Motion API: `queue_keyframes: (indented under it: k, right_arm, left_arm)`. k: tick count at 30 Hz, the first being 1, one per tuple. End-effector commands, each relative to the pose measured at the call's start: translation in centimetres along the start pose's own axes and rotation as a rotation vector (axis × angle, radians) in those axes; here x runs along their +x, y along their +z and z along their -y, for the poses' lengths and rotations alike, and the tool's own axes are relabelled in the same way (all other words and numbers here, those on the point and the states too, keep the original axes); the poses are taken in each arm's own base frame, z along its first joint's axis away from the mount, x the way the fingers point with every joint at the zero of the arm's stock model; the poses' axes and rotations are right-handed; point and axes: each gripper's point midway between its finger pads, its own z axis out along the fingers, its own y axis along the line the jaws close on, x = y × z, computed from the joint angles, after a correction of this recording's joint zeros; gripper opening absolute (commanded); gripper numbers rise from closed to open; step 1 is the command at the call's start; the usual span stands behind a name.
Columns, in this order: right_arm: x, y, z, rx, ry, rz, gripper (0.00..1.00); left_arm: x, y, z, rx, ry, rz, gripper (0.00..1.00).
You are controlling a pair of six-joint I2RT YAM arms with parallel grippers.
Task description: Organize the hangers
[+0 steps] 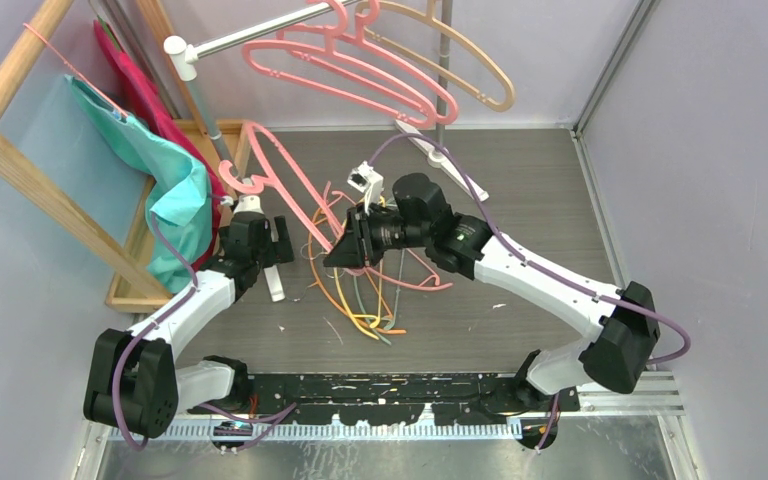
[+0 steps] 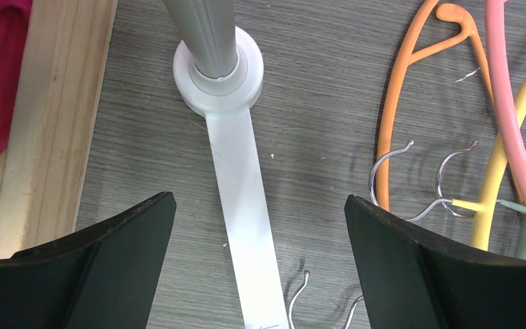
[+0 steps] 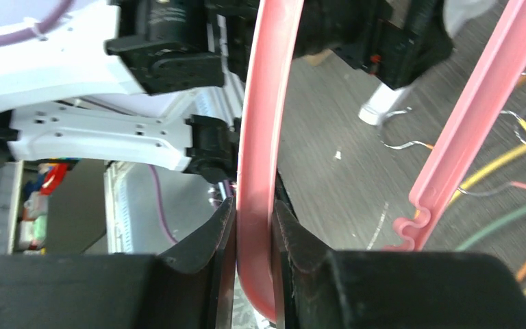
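Note:
My right gripper (image 1: 345, 247) is shut on a thick pink hanger (image 1: 282, 172) and holds it tilted above the table, its hook toward the left arm. In the right wrist view the jaws (image 3: 253, 205) clamp that hanger's edge (image 3: 260, 123), and its other arm (image 3: 472, 116) runs to the right. Two thick pink hangers (image 1: 340, 75) and a beige one (image 1: 475, 72) hang on the silver rail. Thin orange (image 2: 390, 116), yellow (image 2: 498, 164), pink (image 2: 505, 96) and grey-green hangers lie piled on the table (image 1: 370, 295). My left gripper (image 1: 272, 250) is open and empty (image 2: 259, 200) over the stand's white foot.
The rail stand's white base (image 2: 218, 72) and flat foot (image 2: 246, 219) lie under my left gripper. A wooden frame (image 1: 20, 165) stands at the left, with teal cloth (image 1: 175, 185) on a thin pink hanger and magenta cloth. Walls close in the back and right.

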Motion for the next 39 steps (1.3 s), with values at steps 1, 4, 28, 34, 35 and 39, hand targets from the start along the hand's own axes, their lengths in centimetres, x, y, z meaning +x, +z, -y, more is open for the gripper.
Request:
queue_keyframes:
  k: [1, 4, 28, 34, 35, 39]
  right_arm:
    - [-6.2, -1.8, -6.5, -0.239, -0.08, 0.143, 0.01]
    - [-8.3, -2.2, -7.3, -0.243, -0.103, 0.196, 0.01]
    - [-22.5, -2.8, -3.9, -0.327, -0.068, 0.6, 0.01]
    - [-23.0, -2.5, -3.3, -0.317, -0.018, 0.619, 0.01]
    - [-23.1, -2.4, -3.0, -0.308, -0.001, 0.621, 0.01]
    - [-22.8, -1.9, -1.5, -0.301, 0.113, 0.61, 0.01]
  left_arm:
    - [-1.5, -0.3, 0.2, 0.005, -0.032, 0.055, 0.98]
    - [-1.5, -0.3, 0.2, 0.004, -0.032, 0.056, 0.98]
    - [-1.6, -0.1, 0.3, 0.006, -0.028, 0.052, 0.98]
    - [-1.6, 0.0, 0.4, 0.009, -0.025, 0.051, 0.98]
    - [-1.6, 0.0, 0.4, 0.009, -0.025, 0.052, 0.98]
    - [-1.6, 0.0, 0.4, 0.009, -0.026, 0.052, 0.98]
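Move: The right gripper, already pinching a pink hanger, is bound for the rack's rail, at a spot roughly 24 cm ahead, 6 cm left and 29 cm higher. Two pink hangers hang about 20 cm ahead, 4 cm right and 17 cm up; the tan hanger hangs 23 cm ahead, 17 cm right and 21 cm up. From the idle left gripper, that rail spot is some 11 cm ahead, 11 cm right and 48 cm up. Keep the right fingers shut on the pink hanger's bar and lift it about 10 cm, then carry it forward some 13 cm and rise again, bringing its hook up to the rail left of the hanging pink hangers. Roll the wrist some 30 degrees on the way, so the fingers go from pointing left and slightly down to left and slightly up. ##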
